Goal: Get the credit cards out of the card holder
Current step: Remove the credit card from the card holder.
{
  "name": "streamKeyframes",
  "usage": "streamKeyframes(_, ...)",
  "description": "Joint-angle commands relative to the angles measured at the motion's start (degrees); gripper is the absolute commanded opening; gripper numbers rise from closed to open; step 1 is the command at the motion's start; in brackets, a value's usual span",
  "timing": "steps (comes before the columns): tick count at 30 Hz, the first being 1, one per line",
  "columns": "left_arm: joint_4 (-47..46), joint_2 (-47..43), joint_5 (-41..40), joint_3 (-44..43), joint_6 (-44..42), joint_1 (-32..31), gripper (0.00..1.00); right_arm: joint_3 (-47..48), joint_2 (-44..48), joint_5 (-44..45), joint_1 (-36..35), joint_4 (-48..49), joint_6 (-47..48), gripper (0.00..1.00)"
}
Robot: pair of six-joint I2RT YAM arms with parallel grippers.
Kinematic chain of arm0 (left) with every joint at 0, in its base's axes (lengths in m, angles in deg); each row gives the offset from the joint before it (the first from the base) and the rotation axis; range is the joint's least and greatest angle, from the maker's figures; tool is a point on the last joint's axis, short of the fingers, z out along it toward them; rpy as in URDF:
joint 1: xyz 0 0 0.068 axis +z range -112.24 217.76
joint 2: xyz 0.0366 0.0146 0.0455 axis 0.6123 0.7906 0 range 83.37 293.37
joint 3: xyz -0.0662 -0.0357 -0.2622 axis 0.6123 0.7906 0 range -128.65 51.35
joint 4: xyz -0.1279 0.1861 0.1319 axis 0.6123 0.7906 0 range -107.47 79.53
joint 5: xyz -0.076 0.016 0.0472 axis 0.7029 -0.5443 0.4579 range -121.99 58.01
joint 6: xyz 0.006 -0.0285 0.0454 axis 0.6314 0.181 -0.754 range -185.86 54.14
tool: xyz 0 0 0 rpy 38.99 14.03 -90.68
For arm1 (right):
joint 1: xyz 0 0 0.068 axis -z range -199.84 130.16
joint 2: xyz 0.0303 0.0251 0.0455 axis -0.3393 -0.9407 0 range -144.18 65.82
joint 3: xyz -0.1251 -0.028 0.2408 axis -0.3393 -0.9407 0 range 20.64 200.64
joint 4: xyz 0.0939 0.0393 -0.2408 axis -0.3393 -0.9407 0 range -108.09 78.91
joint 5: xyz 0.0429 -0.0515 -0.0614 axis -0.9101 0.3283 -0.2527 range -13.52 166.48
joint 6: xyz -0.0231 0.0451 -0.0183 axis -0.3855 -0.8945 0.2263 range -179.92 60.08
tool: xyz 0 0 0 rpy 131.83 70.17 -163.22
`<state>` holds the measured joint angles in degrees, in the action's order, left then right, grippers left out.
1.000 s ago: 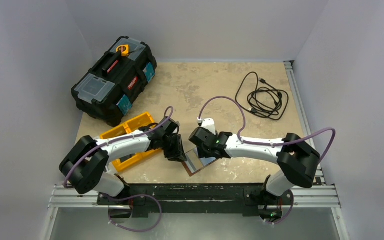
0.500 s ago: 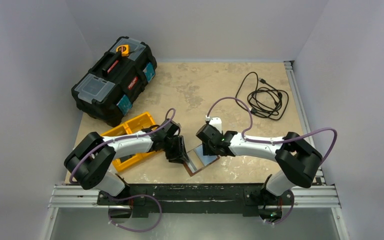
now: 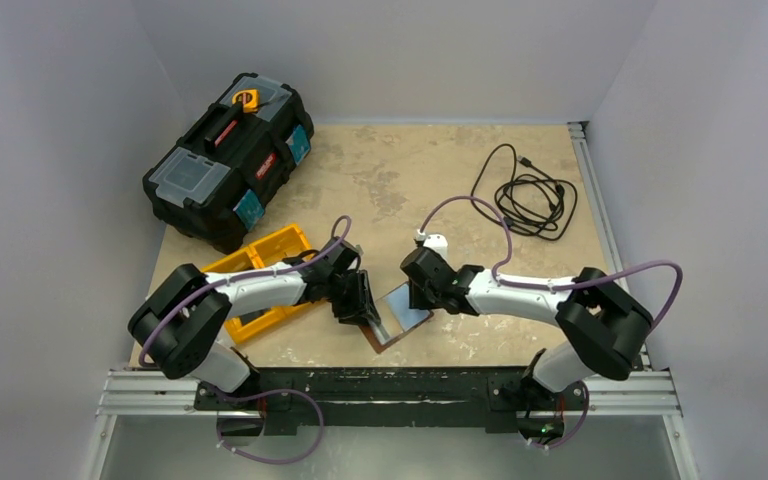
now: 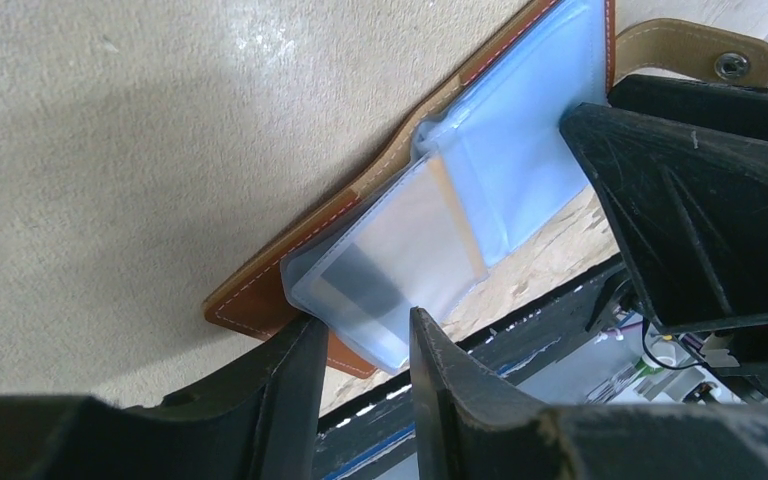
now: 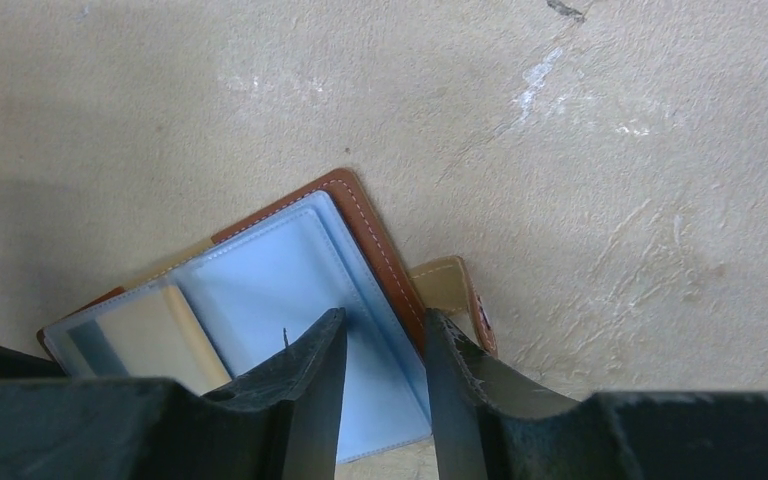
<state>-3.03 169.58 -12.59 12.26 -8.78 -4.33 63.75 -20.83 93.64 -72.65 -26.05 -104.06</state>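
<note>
The card holder lies open on the table near the front edge, brown leather outside, pale blue sleeves inside, with its snap tab out to the side. A pale card shows through a clear sleeve that stands raised off the holder. My left gripper is open, its tips either side of that sleeve's corner. My right gripper is open with a narrow gap. It straddles the blue page and the brown border by the tab. A beige card sits in the other half.
A black toolbox stands at the back left and an orange tray lies under my left arm. A coiled black cable is at the back right. The black mounting rail runs just beyond the holder's near edge.
My right gripper has shifted a little right over the holder and its jaws have narrowed. My left gripper's jaws have opened slightly at the sleeve's corner.
</note>
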Motion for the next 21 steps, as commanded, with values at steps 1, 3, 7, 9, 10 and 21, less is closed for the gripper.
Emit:
streamKeyframes(1, -0.62, -3.18, 0.73, -1.19, 0.87, -0.28, 0.35, -3.82, 0.91, -6.55, -0.48, 1.51, -1.97, 0.31)
streamKeyframes(3, 0.42, -4.73, 0.56, -1.54, 0.82, -0.28, 0.35, -4.48, 1.78, -7.15, -0.76, 1.6, -2.84, 0.3)
streamKeyframes(7, 2.42, -7.01, 0.47, -2.57, 0.58, -0.28, 0.35, -4.79, 2.99, -8.17, -1.76, 1.74, -4.48, 0.28)
streamKeyframes(9, 2.87, -7.88, 0.54, -2.86, 0.59, -0.28, 0.35, -4.67, 3.23, -8.55, -2.4, 1.86, -5.37, 0.28)
streamKeyframes(10, 3.34, -8.12, 0.54, -3.26, 0.58, -0.34, 0.35, -4.56, 3.44, -8.68, -2.74, 1.86, -5.89, 0.28)
streamKeyframes(21, 4.13, -6.17, 0.66, -5.47, -0.05, -0.61, 0.35, -4.59, 6.79, -10.91, -5.36, 3.1, -10.09, 0.29)
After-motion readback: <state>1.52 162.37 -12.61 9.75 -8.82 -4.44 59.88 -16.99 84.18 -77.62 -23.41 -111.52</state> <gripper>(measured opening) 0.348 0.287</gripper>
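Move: The left hand is at the card holder's near-left end. The lifted end of the clear sleeve page lies between its fingertips, with the page's middle about 4 cm right, 1 cm ahead and 1 cm below. The orange tray lies some 21 cm left and 8 cm ahead. The right fingers straddle the holder's right edge, with the holder's middle roughly 5 cm left, 2 cm back and 1 cm below; the strap is 2 cm right and 1 cm ahead. The right hand drags the card holder back 5 cm and left 3, while the left raises the sleeve page 4. ##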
